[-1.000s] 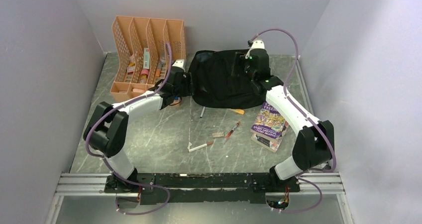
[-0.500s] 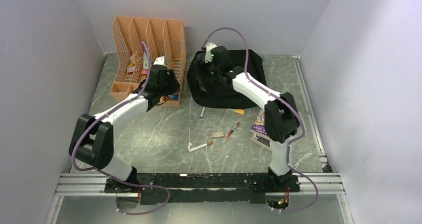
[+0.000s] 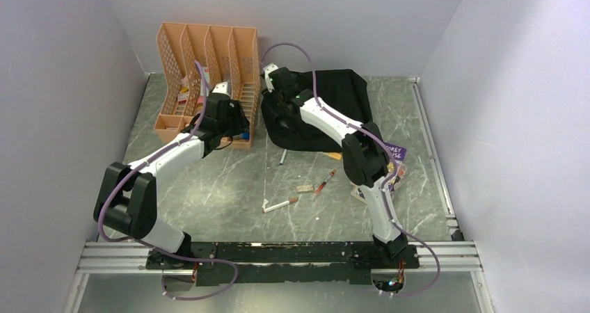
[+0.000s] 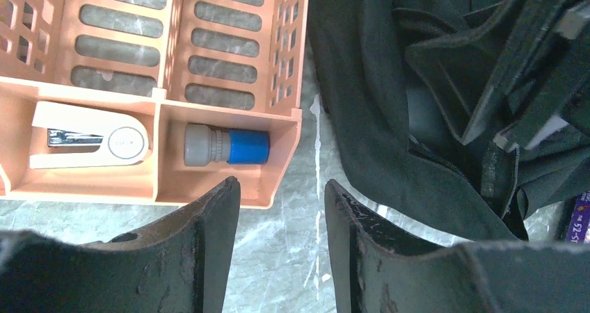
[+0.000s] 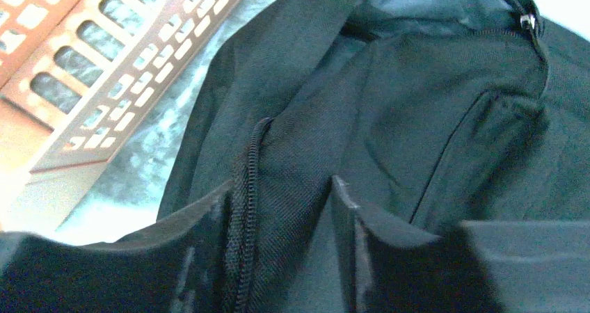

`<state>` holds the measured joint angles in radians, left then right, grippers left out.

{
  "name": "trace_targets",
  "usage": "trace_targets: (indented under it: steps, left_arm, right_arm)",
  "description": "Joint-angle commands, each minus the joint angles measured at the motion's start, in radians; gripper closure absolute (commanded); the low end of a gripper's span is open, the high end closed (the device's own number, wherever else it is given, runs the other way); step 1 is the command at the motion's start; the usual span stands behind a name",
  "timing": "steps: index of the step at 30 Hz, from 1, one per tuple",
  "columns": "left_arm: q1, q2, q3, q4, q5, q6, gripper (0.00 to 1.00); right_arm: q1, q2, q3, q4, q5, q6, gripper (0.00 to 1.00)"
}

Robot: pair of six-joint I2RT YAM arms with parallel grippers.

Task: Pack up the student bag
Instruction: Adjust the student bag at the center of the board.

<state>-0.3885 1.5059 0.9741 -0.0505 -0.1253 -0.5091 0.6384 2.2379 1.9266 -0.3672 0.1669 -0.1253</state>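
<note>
The student bag [image 3: 334, 108], black and soft, lies crumpled at the back of the table. My right gripper [image 3: 273, 97] has reached across to the bag's left edge. In the right wrist view the right gripper [image 5: 282, 188] is open, and a fold of the student bag [image 5: 417, 104] with its zipper runs between the fingers [image 5: 202, 243]. My left gripper [image 3: 235, 126] hovers just left of the bag, by the organizer's front corner. Seen from its wrist, the left gripper [image 4: 282, 188] is open over bare table, with the student bag [image 4: 369, 118] to its right.
An orange file organizer [image 3: 209, 55] stands at the back left; its front trays hold a stapler [image 4: 90, 142] and a blue-and-grey tube [image 4: 226, 146]. A purple book [image 3: 395, 153] lies half under the right arm. A red pen [image 3: 325, 182] and a white pen [image 3: 280, 204] lie mid-table.
The right arm swung from the bag's far right side across to its left edge, and the bag stayed about where it was. The left gripper drew back from the bag toward the organizer.
</note>
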Motion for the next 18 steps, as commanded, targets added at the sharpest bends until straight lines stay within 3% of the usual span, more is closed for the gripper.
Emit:
trace_targets:
  steps: [1, 11, 18]
  left_arm:
    - [0.006, -0.030, -0.003, 0.013, 0.042, 0.006, 0.48]
    - [0.005, 0.019, 0.076, 0.148, 0.175, -0.030, 0.47]
    - [0.004, 0.095, 0.192, 0.271, 0.223, 0.017, 0.41]
  right_arm:
    - [0.004, 0.018, 0.047, -0.010, 0.110, -0.028, 0.58]
    - [-0.133, -0.164, -0.071, 0.101, -0.141, 0.162, 0.97]
    - [-0.280, -0.293, -0.216, 0.169, -0.329, 0.299, 1.00]
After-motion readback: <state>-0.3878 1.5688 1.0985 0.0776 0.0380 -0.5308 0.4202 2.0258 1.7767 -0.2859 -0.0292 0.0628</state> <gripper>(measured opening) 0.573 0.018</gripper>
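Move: The zipped edge of the student bag's flap already runs between the right hand's half-open fingers, practically at the hand point; the bag's middle is about 12 cm to the right and 2 cm back, some 6 cm lower. From there the orange organizer stands roughly 18 cm left, 1 cm ahead, and a white pen about 16 cm back and 2 cm right. From the left hand that flap edge lies about 7 cm ahead and 8 cm right; the organizer's middle is about 8 cm ahead and 10 cm left. The right fingers shut on the flap's zipped edge while the hand barely moves, then, pinching it, the hand pulls it about 9 cm to the right and some 7 cm up, drifting slightly forward and rolling nearly 20 degrees so that its left side rises. The left hand, empty and half open, waits a little, then lifts about 5 cm while easing right and forward beside the organizer towards the bag's left side, turning slightly clockwise and tipping up. ##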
